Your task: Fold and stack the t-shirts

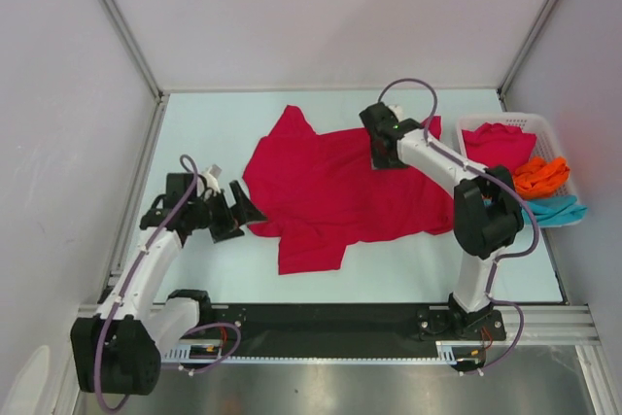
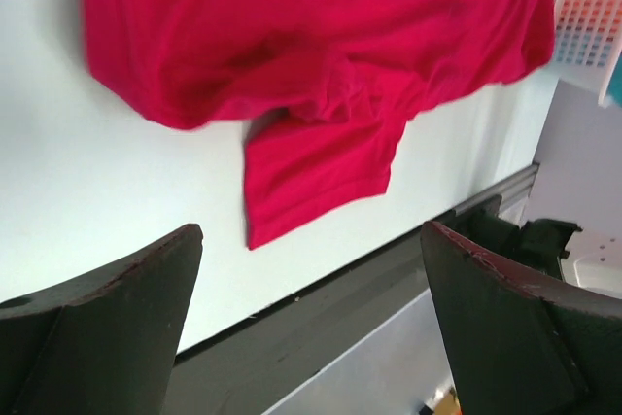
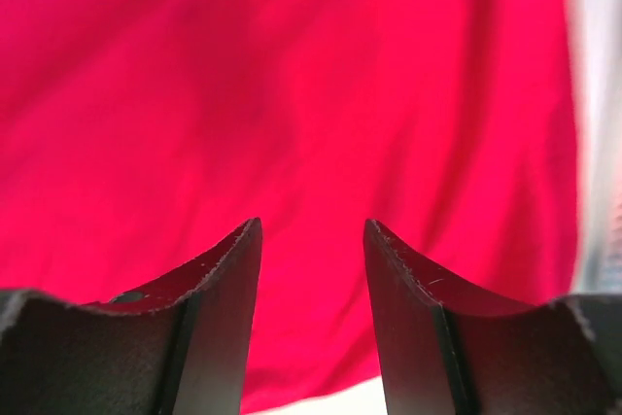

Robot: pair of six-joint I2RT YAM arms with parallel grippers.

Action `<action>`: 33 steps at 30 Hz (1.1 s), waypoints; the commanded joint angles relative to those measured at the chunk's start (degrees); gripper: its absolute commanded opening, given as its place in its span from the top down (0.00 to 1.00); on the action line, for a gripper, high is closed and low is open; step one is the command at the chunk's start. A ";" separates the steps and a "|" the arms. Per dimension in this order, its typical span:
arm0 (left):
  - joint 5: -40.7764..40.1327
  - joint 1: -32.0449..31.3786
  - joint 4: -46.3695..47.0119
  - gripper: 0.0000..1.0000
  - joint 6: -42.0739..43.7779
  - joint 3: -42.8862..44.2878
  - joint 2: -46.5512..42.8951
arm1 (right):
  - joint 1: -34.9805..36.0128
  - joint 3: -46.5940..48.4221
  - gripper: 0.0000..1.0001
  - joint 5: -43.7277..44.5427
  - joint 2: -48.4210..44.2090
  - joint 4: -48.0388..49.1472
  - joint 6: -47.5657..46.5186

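A crimson red t-shirt (image 1: 330, 191) lies spread and wrinkled on the table's middle; it also shows in the left wrist view (image 2: 311, 46) and fills the right wrist view (image 3: 292, 94). My left gripper (image 1: 241, 213) is open and empty just left of the shirt's near-left edge. My right gripper (image 1: 381, 148) hovers over the shirt's far right part, jaws partly open with nothing between them. Another red shirt (image 1: 498, 146), an orange shirt (image 1: 540, 177) and a teal shirt (image 1: 556, 209) lie in the basket.
The white slatted basket (image 1: 470, 123) stands at the table's right edge. White enclosure walls ring the table. A black rail (image 1: 330, 318) runs along the near edge.
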 commanded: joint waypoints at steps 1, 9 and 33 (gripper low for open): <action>0.41 -6.90 7.80 0.00 -8.36 -6.69 -2.90 | 2.67 -2.72 0.49 -0.71 -5.37 0.47 4.42; -4.32 -20.53 22.31 0.00 -18.92 -12.69 4.11 | 4.08 -3.60 0.49 0.08 -12.05 -2.25 4.25; -13.99 -32.14 22.68 0.00 -22.35 -16.02 5.72 | 1.45 -11.68 0.48 -0.36 -33.59 -12.54 6.27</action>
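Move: The near sleeve, the flap nearest the bases, lies about 16 cm to the left gripper's right, 4 cm back and some 11 cm below. The near corner of the shirt's collar end is 3 cm to that gripper's right and 5 cm ahead. From the right gripper the near sleeve is about 20 cm left, 22 cm back and 9 cm down; the near hem corner is 13 cm to its right and 15 cm back. Bring the left gripper, kept wide open, down to the near sleeve: swing it about 9 cm right and 8 cm down, and some 6 cm back, mostly in the first third, tipping the fingers slightly steeper. Meanwhile draw the half-open right gripper back about 10 cm over the shirt and, after a slight dip, raise it some 11 cm, its fingers left as they are. ##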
